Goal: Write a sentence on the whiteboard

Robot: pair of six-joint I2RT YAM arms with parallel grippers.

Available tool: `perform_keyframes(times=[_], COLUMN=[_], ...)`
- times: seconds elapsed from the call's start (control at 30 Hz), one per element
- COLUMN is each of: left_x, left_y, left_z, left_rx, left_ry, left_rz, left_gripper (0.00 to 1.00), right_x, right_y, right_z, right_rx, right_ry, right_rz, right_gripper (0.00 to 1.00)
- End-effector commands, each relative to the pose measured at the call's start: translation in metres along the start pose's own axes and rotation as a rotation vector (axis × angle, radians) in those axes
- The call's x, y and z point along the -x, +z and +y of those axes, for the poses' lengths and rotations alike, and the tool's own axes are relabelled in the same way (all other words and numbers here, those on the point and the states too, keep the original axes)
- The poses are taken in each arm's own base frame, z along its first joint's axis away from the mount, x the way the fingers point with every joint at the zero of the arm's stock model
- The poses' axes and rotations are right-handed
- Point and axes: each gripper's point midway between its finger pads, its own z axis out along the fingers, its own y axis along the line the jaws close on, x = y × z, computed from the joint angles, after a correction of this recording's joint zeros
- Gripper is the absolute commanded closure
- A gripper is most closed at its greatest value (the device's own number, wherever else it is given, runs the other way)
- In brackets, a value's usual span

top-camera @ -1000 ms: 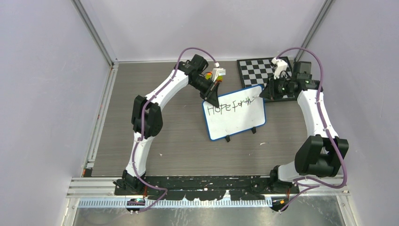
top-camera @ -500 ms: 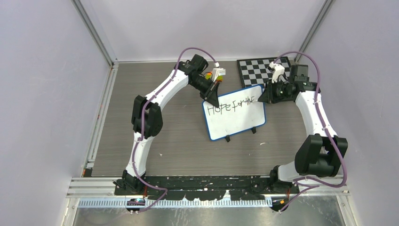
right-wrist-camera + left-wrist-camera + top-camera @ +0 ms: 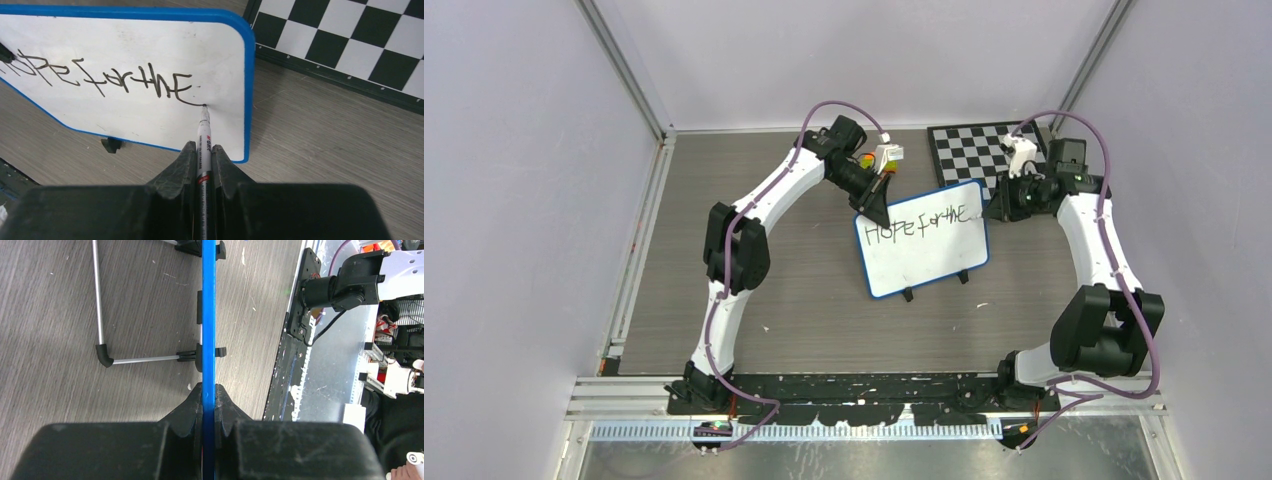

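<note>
The whiteboard (image 3: 924, 252) with its blue rim stands propped near the table's middle, black handwriting along its top. My left gripper (image 3: 873, 208) is shut on the board's upper left rim; in the left wrist view the blue edge (image 3: 208, 315) runs straight between my jaws (image 3: 208, 392). My right gripper (image 3: 1001, 205) is shut on a white marker (image 3: 203, 132), whose tip touches the whiteboard (image 3: 125, 55) just after the last letter, near the right rim.
A black-and-white checkered board (image 3: 972, 150) lies behind the whiteboard at the back right. The whiteboard's wire stand (image 3: 100, 305) and black feet (image 3: 908, 294) rest on the grey wood tabletop. Metal rails edge the table.
My right gripper moved slightly left at the board and then back right, adding to the written line. The left arm held still.
</note>
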Motion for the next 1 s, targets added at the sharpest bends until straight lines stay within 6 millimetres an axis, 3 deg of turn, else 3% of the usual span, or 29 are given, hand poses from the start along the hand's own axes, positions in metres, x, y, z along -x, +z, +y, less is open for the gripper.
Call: perform_keyframes(times=[0.0, 0.17, 0.33, 0.53, 0.77, 0.97], left_x=[-0.001, 0.001, 0.010, 0.024, 0.017, -0.006], left_y=[0.012, 0.011, 0.003, -0.025, -0.073, -0.107], left_z=[-0.005, -0.007, -0.015, -0.027, -0.017, -0.013], left_rx=[-0.024, -0.024, -0.019, 0.018, 0.057, 0.083], left_ry=[0.024, 0.032, 0.054, 0.080, 0.030, -0.009], left_rz=[0.016, 0.012, -0.005, -0.058, -0.160, -0.240], left_gripper=[1.00, 0.98, 0.67, 0.43, 0.37, 0.35], right_x=[0.032, 0.037, 0.036, 0.028, 0.007, -0.008], right_y=[-0.014, -0.020, -0.034, -0.042, -0.029, -0.009], right_z=[-0.006, 0.007, 0.038, 0.087, 0.139, 0.164], right_rx=[-0.044, 0.012, 0.105, 0.199, 0.275, 0.335], right_ry=[-0.064, -0.062, -0.090, -0.137, -0.177, -0.148], right_rz=[-0.079, -0.086, -0.093, -0.072, -0.024, 0.000], right_gripper=[1.00, 1.00, 1.00, 1.00, 1.00, 1.00])
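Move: The right hand holds the marker with its tip at the end of the "e", about 3 cm ahead, 4 cm left and 5 cm below. The blank strip under "Hope" lies some 23 cm left, 9 cm back and 9 cm below; "Hope" itself is about 24 cm left, 3 cm back and 5 cm below. From the left hand, shut on the whiteboard at its upper left corner, that strip is about 8 cm back, 1 cm right and 8 cm below. Lifting the marker tip off the "e", the right hand first rises 2 to 3 cm, then sweeps left about 12 cm and back some 8 cm over the whiteboard towards the blank strip, turning about 20 degrees counter-clockwise and starting to dip, grip kept. The left hand opens wide, lets go of the upper left corner and backs off left and slightly up. ##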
